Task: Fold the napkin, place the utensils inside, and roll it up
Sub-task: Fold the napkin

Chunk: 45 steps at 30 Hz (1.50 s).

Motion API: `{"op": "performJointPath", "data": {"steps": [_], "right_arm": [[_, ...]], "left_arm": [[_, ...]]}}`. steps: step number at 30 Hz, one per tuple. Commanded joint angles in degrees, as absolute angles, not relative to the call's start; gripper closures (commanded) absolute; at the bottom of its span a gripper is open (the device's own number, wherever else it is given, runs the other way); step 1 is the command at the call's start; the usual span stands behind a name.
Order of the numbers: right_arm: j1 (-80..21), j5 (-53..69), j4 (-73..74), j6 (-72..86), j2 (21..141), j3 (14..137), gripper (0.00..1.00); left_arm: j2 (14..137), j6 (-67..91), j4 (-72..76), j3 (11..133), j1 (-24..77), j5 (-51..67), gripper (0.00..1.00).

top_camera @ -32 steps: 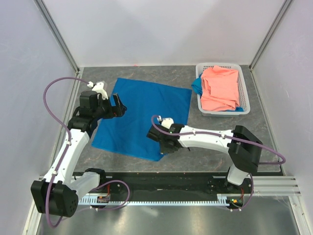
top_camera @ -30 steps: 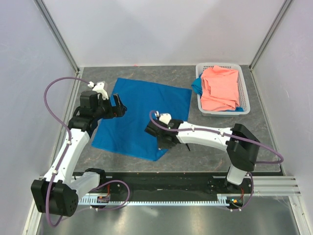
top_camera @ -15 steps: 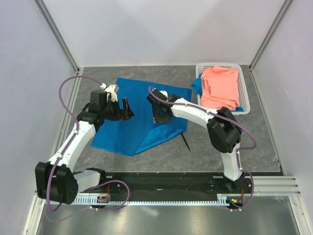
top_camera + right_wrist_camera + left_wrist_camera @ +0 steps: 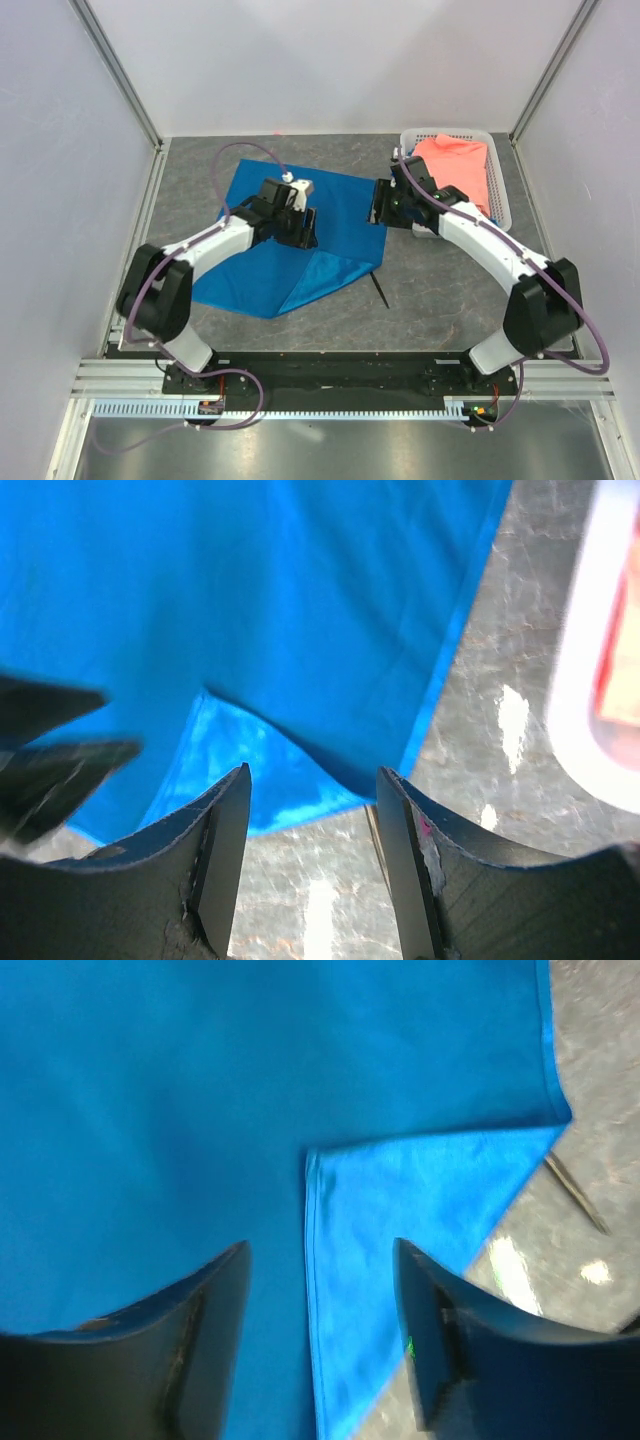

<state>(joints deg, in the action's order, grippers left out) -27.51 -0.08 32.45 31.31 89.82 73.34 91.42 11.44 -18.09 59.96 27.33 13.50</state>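
Observation:
The bright blue napkin (image 4: 340, 200) lies flat on the grey table, its near right corner folded back as a lighter flap (image 4: 325, 275). A slim black utensil (image 4: 381, 290) lies on the table just right of that flap. My left gripper (image 4: 300, 225) hovers over the napkin's middle, open and empty; in the left wrist view the flap's edge (image 4: 312, 1260) runs between its fingers and the utensil (image 4: 575, 1192) shows at right. My right gripper (image 4: 383, 205) hangs open over the napkin's right edge, holding nothing. In the right wrist view the napkin (image 4: 300, 600) and utensil (image 4: 372, 825) lie below it.
A white basket (image 4: 497, 180) holding a salmon-pink cloth (image 4: 455, 175) stands at the back right, close behind the right arm; its rim (image 4: 585, 680) shows in the right wrist view. Walls enclose the table on three sides.
The right gripper carried the napkin's near corner back over the cloth, uncovering the utensil, then opened, let go and moved to the right edge. The left arm swung right over the napkin.

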Motion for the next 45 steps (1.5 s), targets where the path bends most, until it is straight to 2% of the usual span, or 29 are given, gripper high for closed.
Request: {"op": "performJointPath", "data": {"steps": [1,5,9,20,35,40,45], "right_arm": [[-24.10,6.32,29.36,28.83,84.30,67.43,0.39],[-21.10,8.87,29.27,27.51,82.53,65.22,0.39],[-18.46,10.45,29.18,26.37,81.74,64.07,0.39],[-16.26,12.57,28.21,25.22,83.94,64.16,0.39],[-16.17,12.39,27.95,25.66,83.50,62.49,0.38],[-16.08,12.22,27.77,25.49,83.50,62.40,0.38],[-15.91,12.04,27.77,25.31,83.41,61.96,0.38]], "left_arm": [[99.03,4.58,-13.54,65.47,29.09,10.90,0.41],[103.79,1.94,-13.45,68.20,30.23,9.68,0.50],[105.91,1.58,-13.71,68.99,30.41,9.75,0.54],[106.70,2.55,-13.45,67.85,31.64,11.87,0.61],[108.54,3.69,-13.36,67.41,32.69,11.69,0.65],[108.98,4.13,-13.36,67.24,33.13,10.20,0.75],[107.24,5.53,-12.66,66.10,34.10,7.91,0.75]]}}
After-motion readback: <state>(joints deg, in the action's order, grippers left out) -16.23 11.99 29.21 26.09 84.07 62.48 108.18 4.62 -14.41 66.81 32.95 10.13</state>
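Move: Just below and to the right of the left hand lies the turned-over corner of the napkin: about 4 cm to the right, 1 cm ahead and 8 cm down. From the left hand the knife's uncovered end is some 19 cm right and 8 cm back, and the white basket about 37 cm right and 17 cm ahead. From the right hand the same corner lies roughly 13 cm left, 7 cm back and 13 cm below. Sinking about 7 cm onto the napkin's turned-over corner, mostly early on, the left hand also eases some 4 cm right and slightly forward, turning a little clockwise as its fingers narrow from well open to a small gap around the corner. The right hand, fingers still open, slides about 5 cm right towards the basket, dropping a little, then stays nearly still. ##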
